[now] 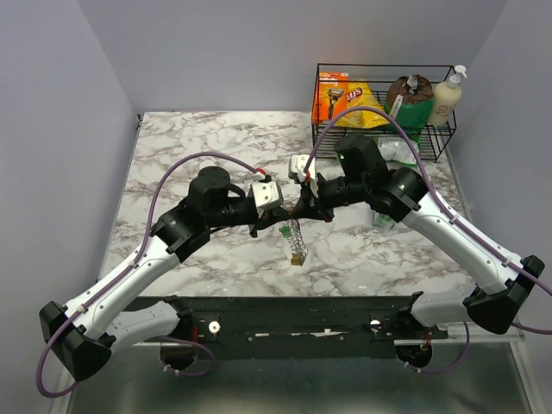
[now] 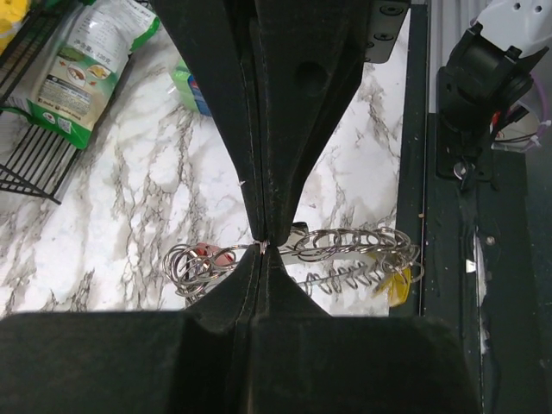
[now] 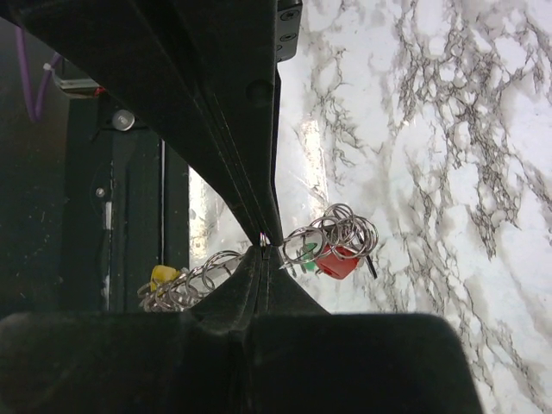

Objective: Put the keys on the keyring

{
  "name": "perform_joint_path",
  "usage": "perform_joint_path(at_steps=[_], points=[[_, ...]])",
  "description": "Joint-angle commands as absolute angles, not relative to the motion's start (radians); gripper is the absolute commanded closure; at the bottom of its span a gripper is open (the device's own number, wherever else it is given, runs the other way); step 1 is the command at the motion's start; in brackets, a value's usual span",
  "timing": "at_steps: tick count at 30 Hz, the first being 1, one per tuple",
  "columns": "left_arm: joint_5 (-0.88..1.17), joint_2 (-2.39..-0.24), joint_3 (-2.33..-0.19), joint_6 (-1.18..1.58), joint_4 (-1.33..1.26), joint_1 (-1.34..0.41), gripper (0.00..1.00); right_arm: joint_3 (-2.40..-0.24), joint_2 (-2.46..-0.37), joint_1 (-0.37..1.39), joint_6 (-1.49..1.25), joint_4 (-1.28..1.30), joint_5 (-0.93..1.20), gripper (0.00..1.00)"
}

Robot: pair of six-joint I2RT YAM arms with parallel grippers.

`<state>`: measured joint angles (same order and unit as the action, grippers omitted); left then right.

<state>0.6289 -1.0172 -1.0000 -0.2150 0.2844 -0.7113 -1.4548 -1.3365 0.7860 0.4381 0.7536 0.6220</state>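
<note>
The keyring (image 1: 295, 235) hangs above the marble table between the two arms, a coiled silvery wire loop with a yellow piece (image 1: 297, 257) at its lower end. My left gripper (image 1: 274, 217) and right gripper (image 1: 309, 207) meet tip to tip over it. In the left wrist view my left gripper (image 2: 261, 250) is shut on the wire of the keyring (image 2: 358, 248), and a red key (image 2: 210, 254) sits in a bunch of rings to the left. Seen from the right wrist, my right gripper (image 3: 263, 243) pinches the same wire, with red and green keys (image 3: 335, 261) bunched on the keyring (image 3: 345, 231).
A black wire basket (image 1: 448, 129) at the back right holds snack packets and bottles. A green packet (image 2: 191, 82) lies on the marble near the right arm. The dark base rail (image 1: 285, 323) runs along the near edge.
</note>
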Motion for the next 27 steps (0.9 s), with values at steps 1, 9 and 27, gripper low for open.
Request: perform_joint_path(at_steps=[1,9,27], points=[[0.552,-0.945,-0.927,-0.196,0.149,-0.713,1.0,-1.424,-1.287,0.795,0.433,0.683,0.684,0.93],[0.474,-0.825,-0.726,-0.086,-0.177,-0.712,1.0,-1.304,-1.181,0.795,0.359,0.474,0.677,0.48],[0.67,-0.695,-0.495,0.069,-0.759,-0.713,1.0,-1.203,-1.127,0.669,0.163,0.19,0.969,0.4]])
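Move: The keyring hangs from both hands' closed fingertips, which all but meet on it. Its middle lies about 2 cm back of either hand and 4 cm below, with no sideways offset. From the right hand and level with it sideways, the red key sits some 2 cm ahead and 3 cm below, the green key 1 cm ahead and 6 cm below, and the yellow key about 5 cm back and 7 cm below. The keyring stays pinched in the left hand while the right fingers open about halfway, let go and rise some 6.5 cm clear above it, tilting upward. The left hand, still shut, first eases left and slightly down, away from the right, then swings up and back about 3 cm, tipping its fingers up by some 30 degrees. ##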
